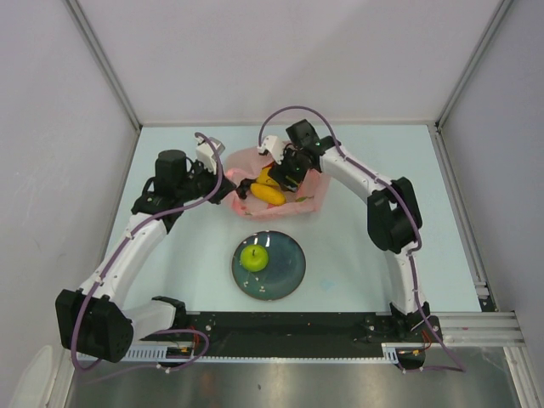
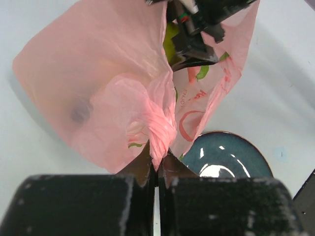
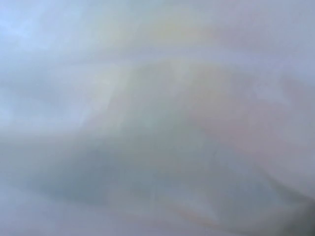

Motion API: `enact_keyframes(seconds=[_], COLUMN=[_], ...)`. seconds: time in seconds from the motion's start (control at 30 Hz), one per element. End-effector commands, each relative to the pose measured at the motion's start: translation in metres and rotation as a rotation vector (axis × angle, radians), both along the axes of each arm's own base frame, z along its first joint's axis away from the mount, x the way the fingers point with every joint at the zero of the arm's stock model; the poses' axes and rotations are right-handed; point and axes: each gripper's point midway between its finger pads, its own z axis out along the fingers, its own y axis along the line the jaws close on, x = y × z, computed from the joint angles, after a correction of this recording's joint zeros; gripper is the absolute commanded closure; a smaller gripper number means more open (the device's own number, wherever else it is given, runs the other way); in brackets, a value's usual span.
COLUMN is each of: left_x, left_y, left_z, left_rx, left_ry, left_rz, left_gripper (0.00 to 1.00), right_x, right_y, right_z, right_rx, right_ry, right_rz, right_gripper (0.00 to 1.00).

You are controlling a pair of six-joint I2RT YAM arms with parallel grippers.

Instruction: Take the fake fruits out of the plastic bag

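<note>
The pink plastic bag (image 1: 244,161) lies at the back middle of the table. My left gripper (image 1: 223,182) is shut on a bunched fold of its left edge, and the left wrist view shows the jaws (image 2: 158,163) pinching the twisted film of the plastic bag (image 2: 98,73). My right gripper (image 1: 279,176) reaches down into the bag's mouth, just over a yellow-orange fake fruit (image 1: 269,195). Its dark fingers (image 2: 194,42) show in the opening beside a yellow-green fruit (image 2: 170,42). Whether they hold anything is hidden. The right wrist view is only pale blur. A green apple (image 1: 254,256) sits on the plate.
A dark blue-green round plate (image 1: 285,272) lies on the table in front of the bag, between the two arms, and its rim (image 2: 231,147) shows past the bag in the left wrist view. Grey walls enclose the table on three sides.
</note>
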Motion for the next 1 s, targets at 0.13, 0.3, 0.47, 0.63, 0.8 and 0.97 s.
enact_keyframes(seconds=[0.13, 0.3, 0.47, 0.63, 0.8, 0.97], left_x=[0.002, 0.003, 0.008, 0.011, 0.01, 0.007], left_y=[0.0, -0.004, -0.007, -0.01, -0.011, -0.01], left_z=[0.017, 0.012, 0.017, 0.019, 0.017, 0.015], left_rx=[-0.039, -0.064, -0.078, -0.089, -0.097, -0.092], left_ry=[-0.046, -0.018, -0.01, 0.001, 0.004, 0.013], left_rz=[0.004, 0.004, -0.001, -0.002, -0.003, -0.003], left_gripper=[1.0, 1.0, 1.0, 1.0, 1.0, 1.0], right_x=[-0.062, -0.12, -0.176, -0.208, -0.212, -0.217], right_y=[0.01, 0.004, 0.001, 0.006, 0.01, 0.029], right_z=[0.094, 0.124, 0.091, 0.064, 0.037, 0.008], right_rx=[0.236, 0.324, 0.298, 0.286, 0.272, 0.268], right_ry=[0.019, 0.037, 0.178, 0.25, 0.341, 0.435], right_rz=[0.015, 0.099, 0.144, 0.149, 0.086, 0.038], right_gripper=[0.63, 0.63, 0.64, 0.63, 0.63, 0.63])
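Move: The right hand already holds the pear just inside the bag's mouth; the plate it goes to lies about 27 cm back, 6 cm to its left and 9 cm below. On the plate the green apple sits some 24 cm back and 10 cm left of the hand, while in the bag a long yellow fruit lies about 3 cm back, 8 cm left and 6 cm down. From the left hand, the plate is roughly 14 cm back, 10 cm right and 21 cm down. The right hand, keeping its grip on the pear, lifts it out of the bag by about 10 cm while sweeping back towards the plate, some 22 cm in all, then sinks over the plate's far right part, tilting the wrist about 25 degrees so the fingertips swing back and left. The left hand stays nearly in place, its shut fingers still pinching the twisted edge of the bag. ##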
